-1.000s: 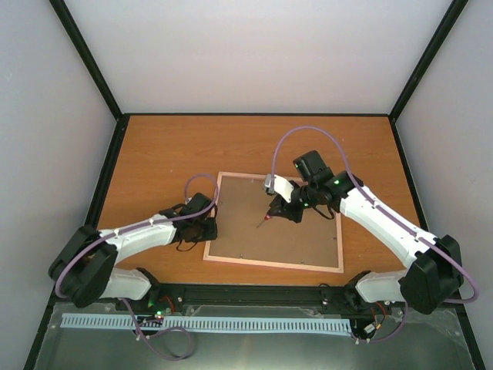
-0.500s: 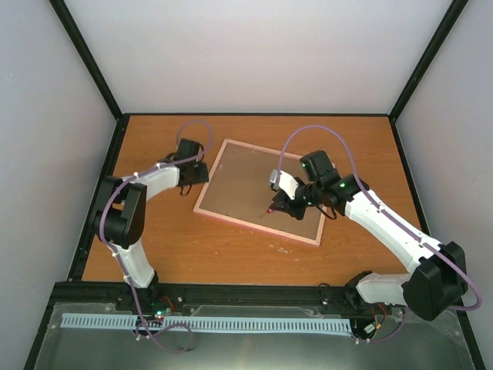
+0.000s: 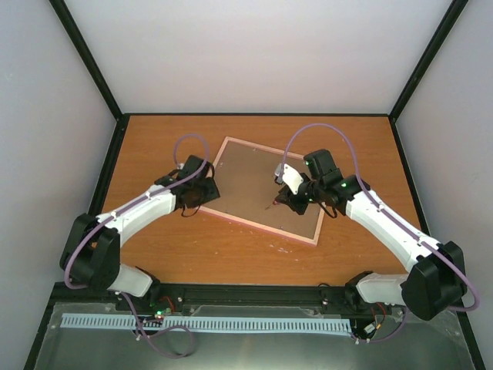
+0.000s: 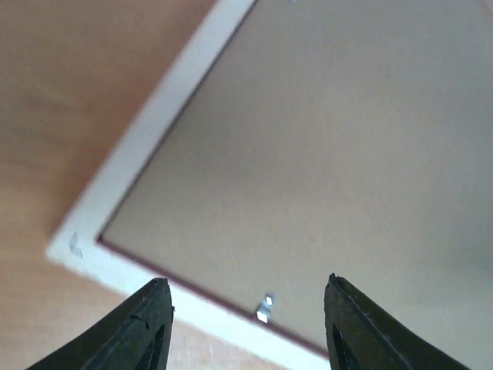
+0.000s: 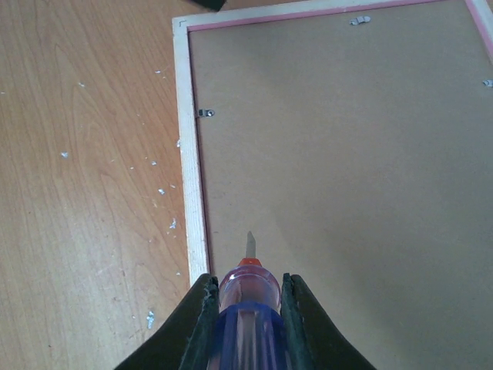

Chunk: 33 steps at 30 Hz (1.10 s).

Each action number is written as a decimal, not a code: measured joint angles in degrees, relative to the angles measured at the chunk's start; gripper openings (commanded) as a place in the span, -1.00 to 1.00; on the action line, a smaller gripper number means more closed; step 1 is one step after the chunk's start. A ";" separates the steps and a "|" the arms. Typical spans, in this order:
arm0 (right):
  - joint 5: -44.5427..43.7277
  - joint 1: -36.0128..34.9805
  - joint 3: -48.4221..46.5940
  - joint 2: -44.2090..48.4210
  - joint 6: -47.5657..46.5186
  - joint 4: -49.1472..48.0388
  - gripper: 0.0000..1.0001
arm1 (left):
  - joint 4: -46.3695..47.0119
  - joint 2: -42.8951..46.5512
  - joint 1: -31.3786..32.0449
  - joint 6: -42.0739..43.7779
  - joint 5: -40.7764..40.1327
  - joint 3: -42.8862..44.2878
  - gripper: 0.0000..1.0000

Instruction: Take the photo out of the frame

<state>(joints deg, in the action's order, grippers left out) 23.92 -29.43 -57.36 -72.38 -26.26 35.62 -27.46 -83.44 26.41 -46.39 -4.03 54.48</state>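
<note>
The pink frame [image 3: 262,185] lies face down and askew on the table, its brown back board [image 5: 347,154] facing up. The photo is hidden under that board. My left gripper [image 3: 205,190] hangs open over the frame's near-left edge. In the left wrist view its gripper [image 4: 246,281] straddles a small metal tab [image 4: 264,308] at the pale rim [image 4: 154,146], holding nothing. My right gripper [image 5: 248,279] is shut on the purple-handled screwdriver [image 5: 246,312]. The screwdriver's tip [image 5: 249,243] points down at the board, over its middle, toward the front rim.
More metal tabs [image 5: 205,113] sit along the frame's inner edge. Small white specks [image 5: 158,191] litter the wooden table [image 3: 154,254] in front of the frame. Black rails [image 3: 104,185] and grey walls bound the table.
The frame has turned clockwise and slid toward the back left. My left gripper has opened wider and now hangs at the frame's left edge. The right gripper still holds the screwdriver over the board.
</note>
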 measured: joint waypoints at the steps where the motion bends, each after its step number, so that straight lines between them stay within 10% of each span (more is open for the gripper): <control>1: -0.13 0.04 0.02 -0.07 0.20 -0.13 -0.94 | -0.68 1.03 1.36 -2.27 0.57 -1.03 0.08; 20: -1.22 0.15 0.76 -0.66 0.81 -1.27 -0.94 | -0.90 -6.97 3.28 -23.63 6.71 -5.09 0.03; 33: -2.08 0.15 1.55 -0.74 0.81 -1.66 -0.94 | -0.15 -12.46 2.73 -25.35 5.88 -1.49 -0.65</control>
<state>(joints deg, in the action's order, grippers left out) 21.85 -29.28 -55.81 -73.12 -25.45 33.95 -27.62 -95.90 29.15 -71.75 1.85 52.99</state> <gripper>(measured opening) 0.181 0.254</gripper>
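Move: The left hand, empty and half open, is above the left end of the picture frame's near rail. The stretch of rail it goes for lies about 9 cm below, 4 cm back and 1 cm to its right. The frame's left corner is about 4 cm left and 2 cm back of the hand, and the metal clip some 4 cm right and 5 cm back. From the right hand, which holds the screwdriver, that stretch lies roughly 20 cm left, 2 cm ahead and 17 cm below. Back about 5 cm first, then down some 8 cm, the left hand comes onto the near rail between its left corner and the metal clip, tipping its fingers nearer to vertical and turning counter-clockwise on the way. Once low, it eases a little forward and closes to about half its former gap, one finger outside the rail and one over the backing board. The right hand keeps hold of the screwdriver, almost still. ##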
